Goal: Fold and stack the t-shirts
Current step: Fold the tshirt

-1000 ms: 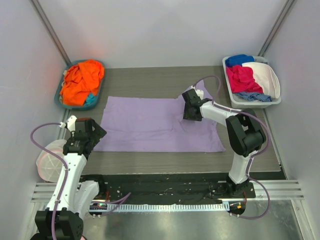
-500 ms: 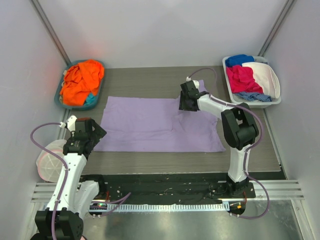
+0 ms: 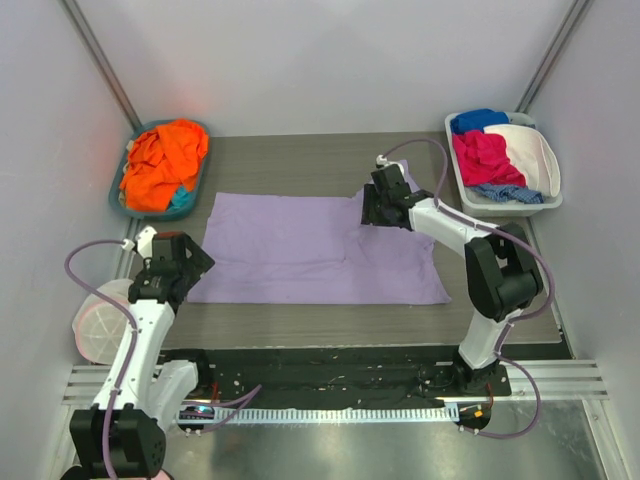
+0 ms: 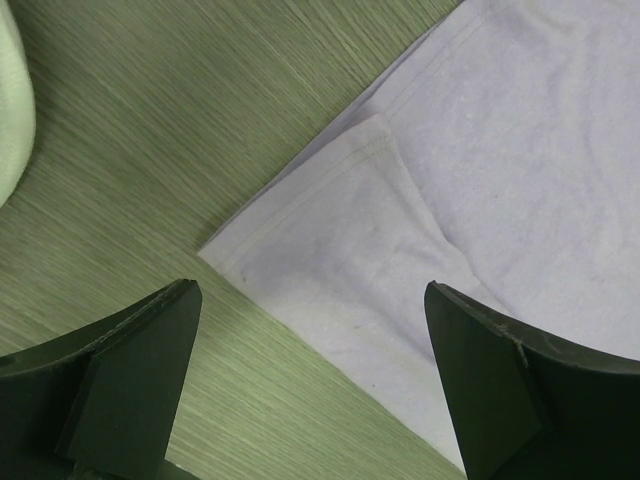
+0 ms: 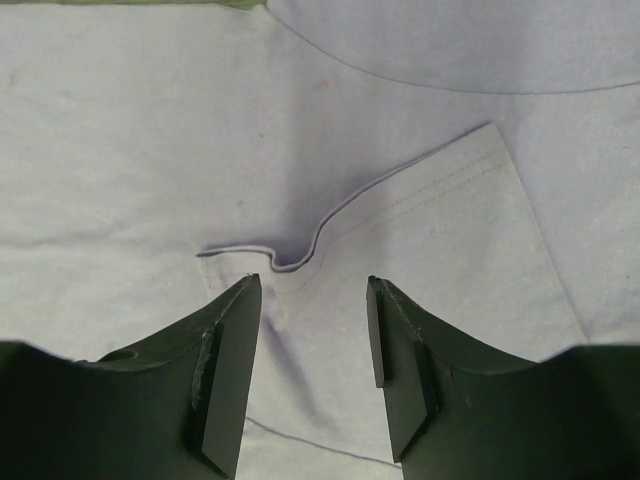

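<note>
A large lavender t-shirt (image 3: 300, 250) lies spread flat on the table. My left gripper (image 3: 192, 268) hovers open over its near left corner; in the left wrist view the hemmed corner (image 4: 330, 230) lies between the wide-apart fingers (image 4: 130, 380) of the gripper (image 4: 310, 290). My right gripper (image 3: 372, 212) is over the shirt's far right part, jaws open. The right wrist view shows a sleeve (image 5: 440, 230) with a rippled hem just ahead of the gripper (image 5: 312, 285), nothing pinched. An orange t-shirt (image 3: 165, 155) and a teal one (image 3: 180, 201) fill the blue-grey basket (image 3: 116, 190).
A white bin (image 3: 455, 170) at the back right holds blue, pink and white clothes. A round white pouch with a pink rim (image 3: 98, 322) sits by the left arm, its edge (image 4: 12, 100) showing in the left wrist view. Grey walls close in on both sides.
The right gripper has shifted slightly toward the shirt's far edge, and its elbow has swung out to the right. The left arm has barely moved.
</note>
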`<action>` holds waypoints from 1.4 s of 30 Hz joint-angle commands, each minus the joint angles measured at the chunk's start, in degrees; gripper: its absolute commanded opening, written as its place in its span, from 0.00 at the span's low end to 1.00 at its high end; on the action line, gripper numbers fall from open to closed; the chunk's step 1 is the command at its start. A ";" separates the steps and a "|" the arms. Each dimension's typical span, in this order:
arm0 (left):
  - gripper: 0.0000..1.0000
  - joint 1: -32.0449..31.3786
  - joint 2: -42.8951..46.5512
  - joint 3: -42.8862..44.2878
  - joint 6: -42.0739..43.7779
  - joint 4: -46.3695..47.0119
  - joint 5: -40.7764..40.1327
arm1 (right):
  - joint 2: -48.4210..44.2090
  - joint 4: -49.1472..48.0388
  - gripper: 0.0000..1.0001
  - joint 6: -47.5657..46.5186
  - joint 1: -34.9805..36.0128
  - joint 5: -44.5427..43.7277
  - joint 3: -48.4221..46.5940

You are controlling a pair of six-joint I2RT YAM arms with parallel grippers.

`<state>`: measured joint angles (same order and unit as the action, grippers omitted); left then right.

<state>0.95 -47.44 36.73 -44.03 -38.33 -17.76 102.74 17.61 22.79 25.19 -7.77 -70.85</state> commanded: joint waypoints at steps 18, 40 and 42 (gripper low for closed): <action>1.00 -0.07 -15.66 6.95 2.55 11.52 2.73 | -1.67 1.99 0.56 2.09 -11.82 -4.63 -2.51; 1.00 -0.16 -14.26 7.83 3.07 9.76 4.49 | 31.73 0.42 0.56 -9.60 -19.74 9.88 -40.15; 1.00 -0.16 -14.61 7.83 3.16 9.76 4.49 | 32.08 -0.29 0.56 -9.25 -19.83 10.23 -40.68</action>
<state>0.86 -62.94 42.54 -41.47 -29.08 -13.67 134.67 19.79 14.92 5.48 -1.10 -108.01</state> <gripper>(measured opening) 0.996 0.563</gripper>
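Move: Some 20 cm ahead of the right hand, 11 cm to its right and 7 cm below lies the sleeve tip. The shirt's inner corner, where the sleeve begins, is about 11 cm ahead and 3 cm left at that level; the white basket's middle is roughly 19 cm ahead, 38 cm right and 2 cm below. From the left hand, the shirt's far-left corner is about 29 cm ahead, 4 cm right and 10 cm below, the sleeve tip 40 cm ahead and 58 cm right at the same height. Swinging some 12 cm to the right above the shirt first, the right hand then reaches forward about 18 cm along the sleeve and sinks over its tip in the last stretch, fingers staying half open; it yaws clockwise on the sideways leg, then partly back. The left hand, wide open, eases forward over the shirt's left end towards the far-left corner and halts. ##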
